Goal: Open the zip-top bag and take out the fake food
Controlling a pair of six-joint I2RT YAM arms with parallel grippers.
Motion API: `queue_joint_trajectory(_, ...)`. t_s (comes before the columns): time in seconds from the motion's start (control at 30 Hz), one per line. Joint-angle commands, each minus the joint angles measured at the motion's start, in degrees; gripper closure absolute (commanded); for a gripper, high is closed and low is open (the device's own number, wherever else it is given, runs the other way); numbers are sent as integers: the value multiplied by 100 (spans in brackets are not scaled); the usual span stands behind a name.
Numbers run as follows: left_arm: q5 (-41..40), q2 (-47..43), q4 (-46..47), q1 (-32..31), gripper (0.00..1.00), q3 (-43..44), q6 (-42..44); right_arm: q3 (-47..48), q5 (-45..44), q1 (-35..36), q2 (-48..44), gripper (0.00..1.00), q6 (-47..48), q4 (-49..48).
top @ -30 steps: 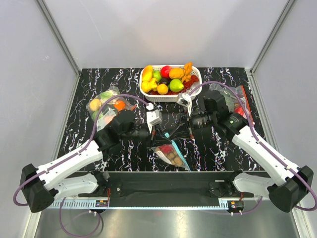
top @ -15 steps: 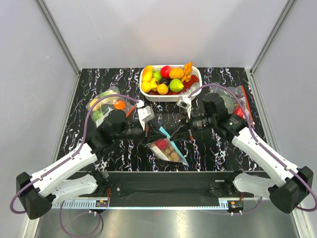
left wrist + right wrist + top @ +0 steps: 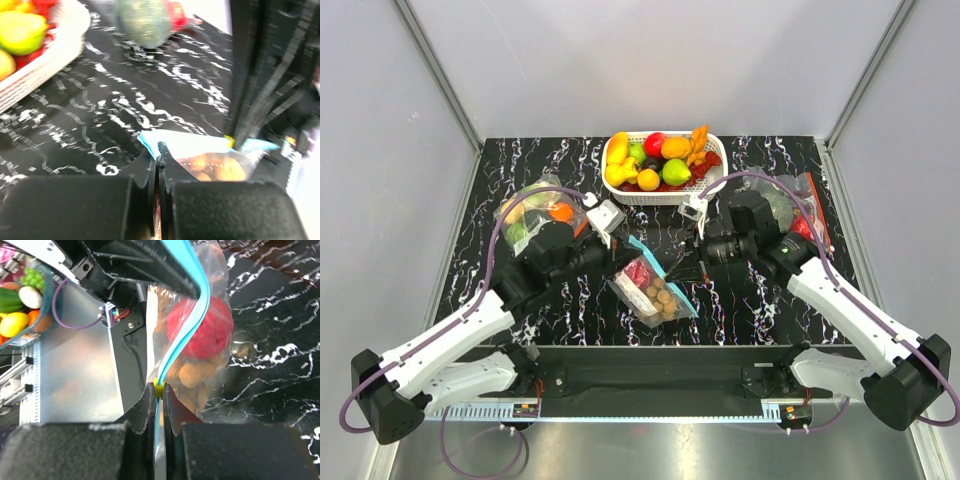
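Note:
The zip-top bag [image 3: 652, 288] hangs stretched between both grippers above the table's front middle, its teal zip strip [image 3: 660, 272] running diagonally. Inside it show the fake food: a red round fruit [image 3: 638, 273] and tan balls [image 3: 663, 298]. My left gripper [image 3: 620, 254] is shut on the bag's far-left corner [image 3: 159, 150]. My right gripper [image 3: 686, 272] is shut on the strip at its small yellow slider [image 3: 159, 388]. In the right wrist view the red fruit [image 3: 200, 327] sits above the tan balls [image 3: 192, 375], with the strip [image 3: 186, 322] curving away.
A white basket [image 3: 612, 183] of mixed fruit stands at the back centre. Clear bags of fruit lie at the left [image 3: 532, 208] and at the right [image 3: 802, 205]. The metal front rail [image 3: 650, 362] runs in front of the held bag, on the robot's side.
My left arm has drawn back and to the left with the bag's corner, swinging the bag and pulling its teal strip longer. The right gripper has barely moved.

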State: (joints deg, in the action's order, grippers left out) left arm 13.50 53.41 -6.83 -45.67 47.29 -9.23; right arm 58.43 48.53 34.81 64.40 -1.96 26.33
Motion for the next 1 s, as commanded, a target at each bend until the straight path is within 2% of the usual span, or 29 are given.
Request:
queue_joint_trajectory(0.0, -1323, 169, 173, 146, 100, -105, 27, -113, 43, 9, -59, 100, -129, 136)
queue_joint_trajectory(0.17, -2059, 459, 586, 155, 100, -474, -96, -280, -230, 35, -16, 100, -340, 127)
queue_joint_trajectory(0.27, -2272, 644, 796, 190, 100, -633, -149, -280, -851, 70, 46, 100, -551, 363)
queue_joint_trajectory(0.63, -2106, 1040, 1429, 725, 100, -1019, -368, -570, -1707, 193, -68, 100, -947, 988)
queue_joint_trajectory(0.83, -1377, 883, 2034, 981, 100, -1450, -316, -649, -1751, 246, -103, 100, -1008, 1076)
queue_joint_trajectory(0.97, 361, 698, 2721, 1060, 100, -1837, -263, -632, -1917, 290, -103, 96, -1035, 1076)
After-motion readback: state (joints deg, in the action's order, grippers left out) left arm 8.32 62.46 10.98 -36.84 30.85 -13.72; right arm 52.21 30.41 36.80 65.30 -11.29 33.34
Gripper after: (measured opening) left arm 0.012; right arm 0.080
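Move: The left hand already pinches the left end of the zip-top bag's blue zip; the bag's middle hangs about 5 cm back, 6 cm right and 10 cm below it, and the yellow slider is some 8 cm right and 5 cm back. The right hand grips that slider, with the zip's free near end about 5 cm to its right, 6 cm back and 5 cm lower. The fruit basket's middle is roughly 28 cm ahead of the left hand, 10 cm right, 20 cm down. Downwards and apart go both hands: the left sinks about 12 cm while drawing forward and left, turning counter-clockwise and easing partly back at the end, still pinching its zip corner. The right sinks roughly 8 cm and shifts a little right, its fingers tipping further down and swinging clockwise, keeping its grip on the slider so that it runs along the zip towards the free near end. ##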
